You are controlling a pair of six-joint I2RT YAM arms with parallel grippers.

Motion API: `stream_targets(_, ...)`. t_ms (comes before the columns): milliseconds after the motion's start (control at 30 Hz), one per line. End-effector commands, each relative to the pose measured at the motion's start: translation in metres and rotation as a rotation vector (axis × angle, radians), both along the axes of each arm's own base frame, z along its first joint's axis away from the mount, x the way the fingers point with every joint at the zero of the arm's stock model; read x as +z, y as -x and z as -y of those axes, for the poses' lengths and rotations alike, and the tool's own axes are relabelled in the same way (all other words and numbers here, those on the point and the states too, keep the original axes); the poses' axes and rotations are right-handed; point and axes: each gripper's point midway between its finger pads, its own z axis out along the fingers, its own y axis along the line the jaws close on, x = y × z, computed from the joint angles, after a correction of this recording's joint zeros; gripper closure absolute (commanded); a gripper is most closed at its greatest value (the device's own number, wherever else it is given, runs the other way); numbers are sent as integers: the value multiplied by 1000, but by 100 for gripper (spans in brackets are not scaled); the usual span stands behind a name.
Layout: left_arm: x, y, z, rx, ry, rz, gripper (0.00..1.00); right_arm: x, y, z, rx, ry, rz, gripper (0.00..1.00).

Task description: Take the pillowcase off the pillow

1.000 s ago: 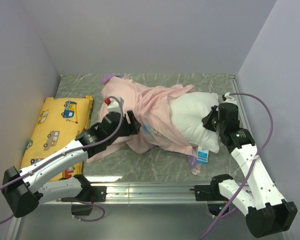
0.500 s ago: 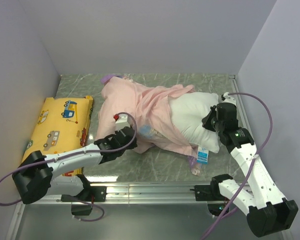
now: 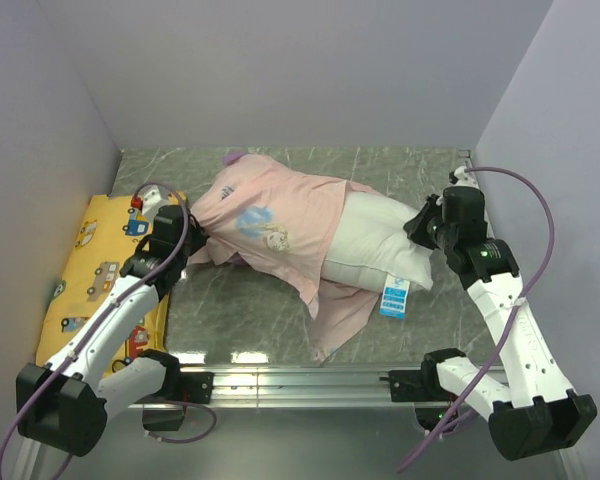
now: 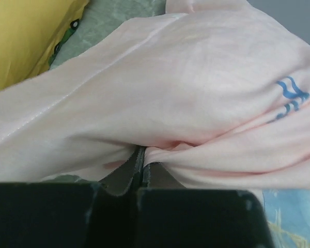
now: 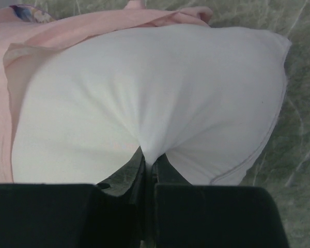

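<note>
The pale pink pillowcase (image 3: 270, 220) lies stretched across the middle of the table, still covering the left part of the white pillow (image 3: 375, 245). A blue-and-white tag (image 3: 393, 297) shows at the pillow's near edge. My left gripper (image 3: 195, 240) is at the pillowcase's left end, shut on a pinch of pink fabric (image 4: 196, 93); the jaws meet at the left gripper tips (image 4: 143, 155). My right gripper (image 3: 420, 225) is at the pillow's right end. In the right wrist view the right gripper (image 5: 151, 160) is shut on a fold of the pillow (image 5: 144, 93), with the pillowcase (image 5: 93, 23) behind.
A yellow cushion (image 3: 105, 265) with cartoon vehicles lies along the left wall, right beside my left arm, and its corner shows as the yellow cushion (image 4: 26, 36) in the left wrist view. Walls enclose the table on three sides. A metal rail (image 3: 300, 380) runs along the near edge.
My left gripper shut on the pillowcase and swung left toward the yellow cushion, pulling the fabric taut. The pillowcase slid leftwards along the pillow. The right gripper kept its grip and shifted slightly back.
</note>
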Motion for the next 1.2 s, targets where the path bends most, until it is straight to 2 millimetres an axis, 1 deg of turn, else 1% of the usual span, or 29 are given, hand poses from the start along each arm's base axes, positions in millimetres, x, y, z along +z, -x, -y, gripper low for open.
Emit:
stream_targets(0, 23, -8, -12, -17, -105, 28, 100, 10, -11, 21, -66, 71, 88, 90)
stream_targets(33, 24, -8, -2, -58, -115, 31, 100, 6, -10, 18, -53, 73, 81, 83)
stream_targets(67, 26, -7, 5, -82, -115, 34, 99, 0, -9, 8, -13, 75, 74, 69)
stream_targets(100, 27, -7, 10, -98, -116, 34, 100, -2, -7, 5, 2, 89, 73, 62)
stream_targets(133, 31, -5, 21, -143, -125, 43, 100, -1, -6, 1, 16, 98, 78, 55)
stream_targets(167, 41, -6, 29, -164, -128, 63, 99, 3, -3, -6, 42, 103, 97, 44)
stream_targets(200, 45, -4, 31, -164, -145, 66, 100, 10, 1, -20, 87, 112, 124, 39)
stream_targets(233, 49, 0, 46, -209, -165, 66, 99, 14, 2, -22, 86, 132, 138, 35)
stream_targets(267, 67, -1, 52, -213, -169, 96, 99, 18, 3, -27, 103, 141, 145, 32)
stream_targets(300, 73, -1, 52, -198, -193, 97, 99, 27, 5, -31, 118, 149, 159, 32)
stream_targets(333, 71, 4, 61, -227, -222, 74, 100, 32, 9, -37, 123, 174, 172, 30)
stream_targets(367, 85, 3, 64, -228, -223, 92, 99, 40, 13, -38, 123, 182, 196, 29)
stream_targets(467, 99, 6, 71, -253, -233, 107, 99, 61, 25, -42, 115, 204, 270, 24)
stream_targets(533, 107, 8, 76, -278, -220, 119, 100, 66, 28, -40, 112, 231, 284, 21)
stream_targets(600, 119, 11, 81, -297, -208, 142, 99, 72, 30, -45, 146, 250, 295, 20)
stream_targets(700, 142, 18, 89, -321, -199, 178, 100, 80, 37, -61, 217, 254, 318, 19)
stream_targets(733, 149, 23, 95, -343, -196, 190, 99, 82, 40, -65, 231, 256, 326, 19)
stream_targets(767, 167, 27, 99, -356, -181, 222, 99, 84, 41, -68, 238, 263, 328, 19)
stream_targets(800, 175, 31, 101, -368, -180, 232, 100, 87, 46, -73, 262, 276, 333, 19)
stream_targets(833, 183, 37, 109, -396, -179, 247, 100, 90, 48, -75, 269, 280, 336, 19)
stream_targets(867, 205, 41, 108, -390, -166, 288, 100, 95, 49, -77, 278, 282, 341, 19)
stream_targets(900, 213, 46, 110, -399, -169, 293, 99, 94, 52, -79, 285, 295, 333, 19)
stream_targets(933, 222, 50, 117, -428, -174, 311, 100, 95, 51, -79, 278, 303, 331, 19)
stream_targets(967, 246, 53, 117, -426, -157, 355, 100, 97, 52, -78, 276, 303, 332, 19)
stream_targets(1000, 256, 53, 115, -412, -162, 369, 100, 100, 51, -80, 276, 296, 338, 19)
stream_targets(1033, 257, 49, 115, -408, -194, 357, 100, 101, 51, -80, 275, 296, 341, 18)
stream_targets(1067, 275, 49, 112, -391, -189, 388, 100, 101, 50, -81, 275, 297, 340, 18)
stream_targets(1133, 275, 38, 109, -351, -248, 369, 99, 97, 48, -83, 273, 306, 328, 18)
stream_targets(1167, 281, 34, 108, -335, -256, 374, 99, 92, 47, -84, 273, 315, 317, 18)
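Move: The left gripper is holding the closed end of the pillowcase. The case's middle lies about 18 cm to its right and 3 cm farther out; the yellow pillow lies some 22 cm left and 8 cm back. The right gripper is pinching the bare end of the white pillow, whose exposed middle is roughly 11 cm left and 1 cm back. From that gripper, the case's open edge is about 20 cm left and level, and the blue-white tag 6 cm left and 15 cm back. Keep the left gripper shut on the pillowcase and bring it right across the case, then mainly lift, about 23 cm up in all, turning the wrist clockwise some 25 degrees and tipping the fingers up. Open the right gripper straight away, dipping slightly to let go of the pillow, then move it left and up, a little back, over the pillow towards the case's open edge, wrist turning counter-clockwise. ##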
